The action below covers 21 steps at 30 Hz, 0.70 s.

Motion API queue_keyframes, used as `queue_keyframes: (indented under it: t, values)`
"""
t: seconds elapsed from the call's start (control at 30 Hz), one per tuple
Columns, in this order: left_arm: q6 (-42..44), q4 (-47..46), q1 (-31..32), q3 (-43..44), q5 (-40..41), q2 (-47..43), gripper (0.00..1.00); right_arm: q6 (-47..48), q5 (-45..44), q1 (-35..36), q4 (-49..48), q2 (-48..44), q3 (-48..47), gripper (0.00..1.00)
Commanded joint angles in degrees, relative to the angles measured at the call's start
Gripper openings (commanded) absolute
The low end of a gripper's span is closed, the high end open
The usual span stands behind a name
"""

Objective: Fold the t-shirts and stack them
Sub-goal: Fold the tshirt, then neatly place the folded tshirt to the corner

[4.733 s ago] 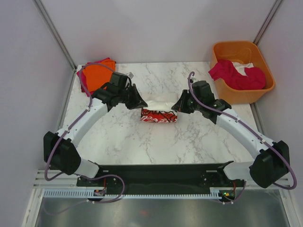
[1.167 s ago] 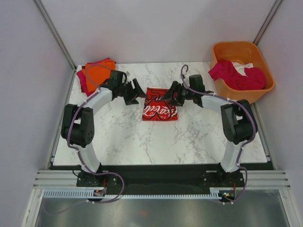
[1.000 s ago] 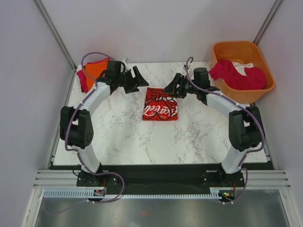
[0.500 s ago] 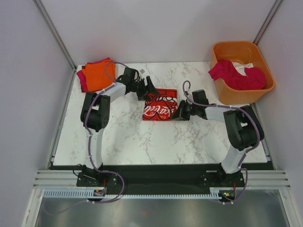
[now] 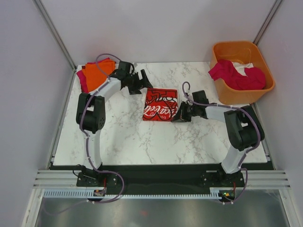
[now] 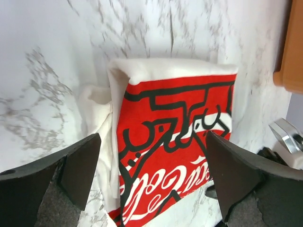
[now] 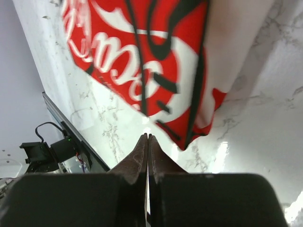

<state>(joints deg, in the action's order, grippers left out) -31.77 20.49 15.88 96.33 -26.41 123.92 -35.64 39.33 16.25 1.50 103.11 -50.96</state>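
Observation:
A folded white t-shirt with a red logo panel (image 5: 161, 105) lies at the middle of the marble table (image 5: 123, 137). My left gripper (image 5: 140, 81) hovers just behind its back left corner, open and empty. In the left wrist view the shirt (image 6: 175, 142) fills the space between the wide-apart fingers (image 6: 71, 175) of the left gripper (image 6: 151, 137). My right gripper (image 5: 177, 115) is shut and empty, low at the shirt's near right corner. In the right wrist view its tips (image 7: 147, 136) sit just short of the shirt's edge (image 7: 142, 52). A folded orange tee on a magenta-red one (image 5: 94, 73) rests back left.
An orange plastic tub (image 5: 235, 44) stands at the back right, holding a crumpled magenta-red tee (image 5: 227, 71) and a white one (image 5: 244, 70). Its edge (image 6: 293, 47) shows in the left wrist view. The black base rail (image 5: 151, 172) runs along the near table edge.
My left gripper has drawn back and left off the shirt's back edge and opened wider. The right gripper closed about a second ago and has stayed shut by the near right corner.

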Motion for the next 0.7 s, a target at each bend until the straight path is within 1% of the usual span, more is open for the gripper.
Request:
queue_keyframes:
  t: [0.0, 0.1, 0.13, 0.2, 0.23, 0.3, 0.33, 0.57, 0.67]
  values:
    - [5.84, 7.09, -0.67, 6.49, 8.65, -7.55, 1.00, 4.26, -2.68, -0.26, 7.01, -7.29, -5.54, 0.01]
    - [6.10, 8.07, -1.11, 3.43, 10.06, -8.34, 0.99, 4.79, -3.38, -0.26, 9.74, -10.63, -7.30, 0.06]
    - [6.02, 7.99, -1.20, 1.68, 9.98, -8.17, 0.98, 4.79, -3.47, -0.25, 10.36, -11.26, -7.75, 0.09]
    - [5.76, 7.99, -1.20, -0.09, 9.19, -6.59, 0.98, 5.23, -3.30, -0.25, 12.11, -12.84, -8.97, 0.12]
    - [5.67, 7.90, -1.03, -1.57, 8.06, -5.89, 0.98, 5.49, -3.38, -0.25, 12.82, -13.37, -9.33, 0.16]
    - [5.75, 7.29, -0.94, -2.90, 6.47, -4.05, 0.99, 6.54, -3.73, -0.25, 14.84, -14.86, -10.38, 0.20]
    - [6.01, 6.93, -0.68, -4.04, 4.37, -3.60, 1.00, 6.89, -4.00, -0.34, 15.46, -15.30, -10.65, 0.20]
    - [5.58, 3.86, 0.20, -7.48, 5.41, -2.28, 1.00, 7.69, -4.70, -0.26, 18.01, -18.12, -11.62, 0.22]
    - [4.79, 3.24, 0.38, -7.48, 3.04, -0.96, 1.00, 7.95, -4.88, -0.34, 18.28, -18.65, -11.79, 0.22]
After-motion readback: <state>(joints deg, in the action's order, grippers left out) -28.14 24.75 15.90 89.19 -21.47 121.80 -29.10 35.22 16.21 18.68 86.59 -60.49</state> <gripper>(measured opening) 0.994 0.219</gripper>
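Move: The folded t-shirt's left edge runs about 5 cm back and 2 cm left of the left hand, some 6 cm below; the folded stack lies roughly 20 cm left of that hand and 9 cm farther out. From the right hand, the shirt's near right corner is only 1 cm ahead and 1 cm right, 2 cm below. The shirt's middle is 8 cm ahead and 5 cm left of the right hand, and the orange bin 25 cm ahead, 30 cm right. Making for the shirt's left edge, the wide-open left hand first lifts about 5 cm and shifts left, then sinks some 10 cm while drawing back, until its fingers are low at the edge; touching can't be made out. The right hand leaves the near right corner, rising about 11 cm with its fingertips tilting up some 15 degrees, and its shut fingers part a little. ##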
